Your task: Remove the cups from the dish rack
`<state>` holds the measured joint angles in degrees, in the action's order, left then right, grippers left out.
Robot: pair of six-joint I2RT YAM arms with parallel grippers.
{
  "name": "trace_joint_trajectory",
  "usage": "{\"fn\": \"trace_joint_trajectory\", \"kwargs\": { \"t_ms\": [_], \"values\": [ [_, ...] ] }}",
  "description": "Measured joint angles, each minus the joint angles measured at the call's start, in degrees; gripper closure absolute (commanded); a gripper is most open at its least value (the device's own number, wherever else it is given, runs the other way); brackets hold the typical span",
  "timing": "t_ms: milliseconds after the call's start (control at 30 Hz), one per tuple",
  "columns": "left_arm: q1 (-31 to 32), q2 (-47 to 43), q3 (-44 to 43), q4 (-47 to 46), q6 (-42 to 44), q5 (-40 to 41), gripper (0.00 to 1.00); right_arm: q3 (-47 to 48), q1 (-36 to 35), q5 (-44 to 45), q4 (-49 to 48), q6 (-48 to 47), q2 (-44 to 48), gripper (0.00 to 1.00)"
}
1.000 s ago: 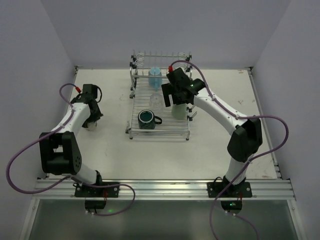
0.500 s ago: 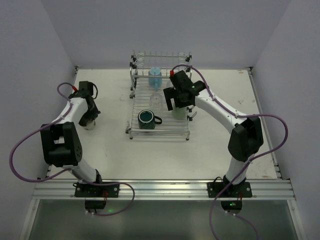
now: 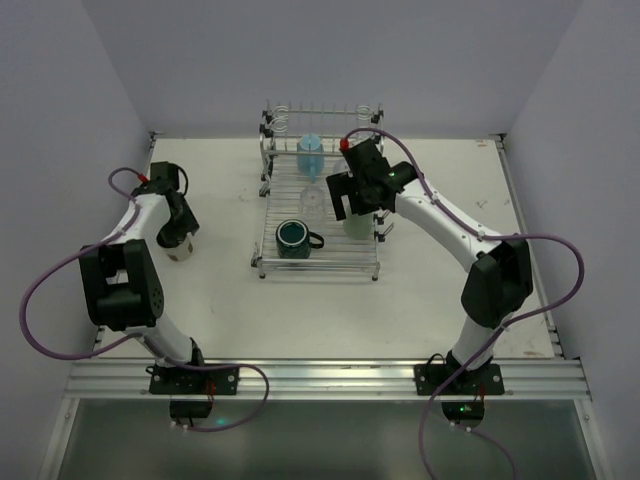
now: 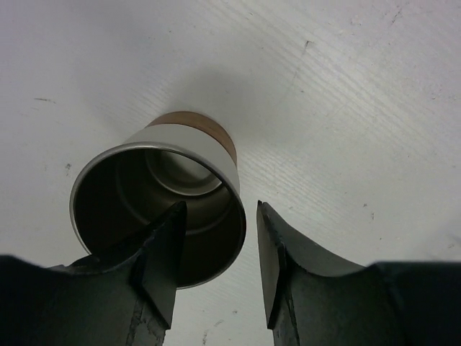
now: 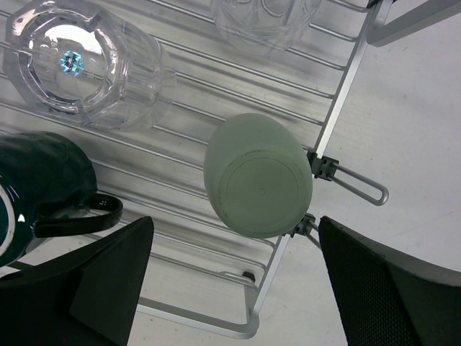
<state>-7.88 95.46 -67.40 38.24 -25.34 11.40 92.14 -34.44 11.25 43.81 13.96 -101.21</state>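
The beige metallic cup [image 4: 189, 141] stands upright on the table at the left [image 3: 181, 246]. My left gripper [image 4: 218, 216] straddles its near rim, one finger inside and one outside, with a gap on both sides, so it is open. The chrome dish rack [image 3: 318, 271] holds a light blue cup [image 3: 310, 155], a clear tumbler [image 3: 313, 200], a dark teal mug [image 3: 294, 238] and an upside-down pale green cup [image 5: 258, 176]. My right gripper [image 5: 235, 220] hangs wide open above the green cup at the rack's right edge, not touching it.
In the right wrist view two clear tumblers [image 5: 79, 61] [image 5: 263, 18] sit on the rack's slats [image 5: 338, 101], and the teal mug's handle [image 5: 75, 216] points toward my left finger. White walls close in the table on three sides.
My left gripper has opened and let go of the metallic cup, which now stands on the table. The right gripper has drifted slightly above the green cup and stays open.
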Motion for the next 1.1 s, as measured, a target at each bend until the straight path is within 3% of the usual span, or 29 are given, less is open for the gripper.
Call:
{"fn": "trace_joint_trajectory", "kwargs": {
  "t_ms": [333, 600, 667, 800, 833, 900, 933, 1000, 1100],
  "values": [
    [-0.3, -3.7, 0.0, -0.4, -0.6, -5.4, 0.40, 2.0, 0.1, 0.2, 0.3, -0.1, -2.3, 0.02],
    [2.5, -22.2, 0.6, -4.4, -1.4, -15.8, 0.27, 2.0, 0.8, 0.3, 0.2, -0.1, -4.1, 0.12],
    [3.9, -26.9, 1.8, -7.2, -1.6, -19.1, 0.23, 2.0, 1.0, 0.6, 0.1, 0.0, -4.2, 0.19],
    [7.7, -34.2, 5.3, -13.4, -2.1, -26.7, 0.19, 1.9, 1.5, 0.7, -0.2, 0.0, -4.3, 0.43],
    [9.0, -34.8, 6.1, -14.8, -2.1, -28.4, 0.19, 1.8, 1.7, 0.6, -0.5, 0.0, -4.3, 0.54],
    [12.0, -34.9, 7.4, -17.2, -2.1, -32.1, 0.19, 1.7, 1.9, 0.4, -1.2, -0.1, -4.3, 0.67],
    [13.3, -34.5, 7.9, -17.9, -2.1, -33.5, 0.19, 1.6, 2.1, 0.2, -1.5, 0.0, -4.3, 0.81],
    [15.8, -33.6, 9.1, -19.4, -2.0, -35.8, 0.19, 1.4, 2.3, 0.1, -1.9, 0.0, -4.3, 0.97],
    [18.3, -33.2, 11.2, -21.1, -1.9, -37.9, 0.18, 1.0, 2.3, 0.0, -2.8, -0.1, -4.2, 1.00]
  ]
}}
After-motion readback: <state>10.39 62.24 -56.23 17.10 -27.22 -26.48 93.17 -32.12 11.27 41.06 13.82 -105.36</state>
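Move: The green cup's middle lies about 3 cm ahead of the right hand, 1 cm right and 5 below. From that cup, the dark green mug is 14 cm left and 5 nearer, the clear glass 10 left and 3 farther out. From the left hand, the mug is about 26 cm right, 1 ahead, nearly level; the banded cup's middle is 3 cm left and 4 below, its rim between the part-open fingers. Lift the left gripper clear of the banded cup's rim, up some 20 cm, then swing it about 22 cm right towards the dark green mug, opening wider, tipping the fingers up and turning clockwise. Meanwhile ease the right gripper about 2 cm down, then forward, and close its wide-open fingers around the green cup until they stop on its sides. ##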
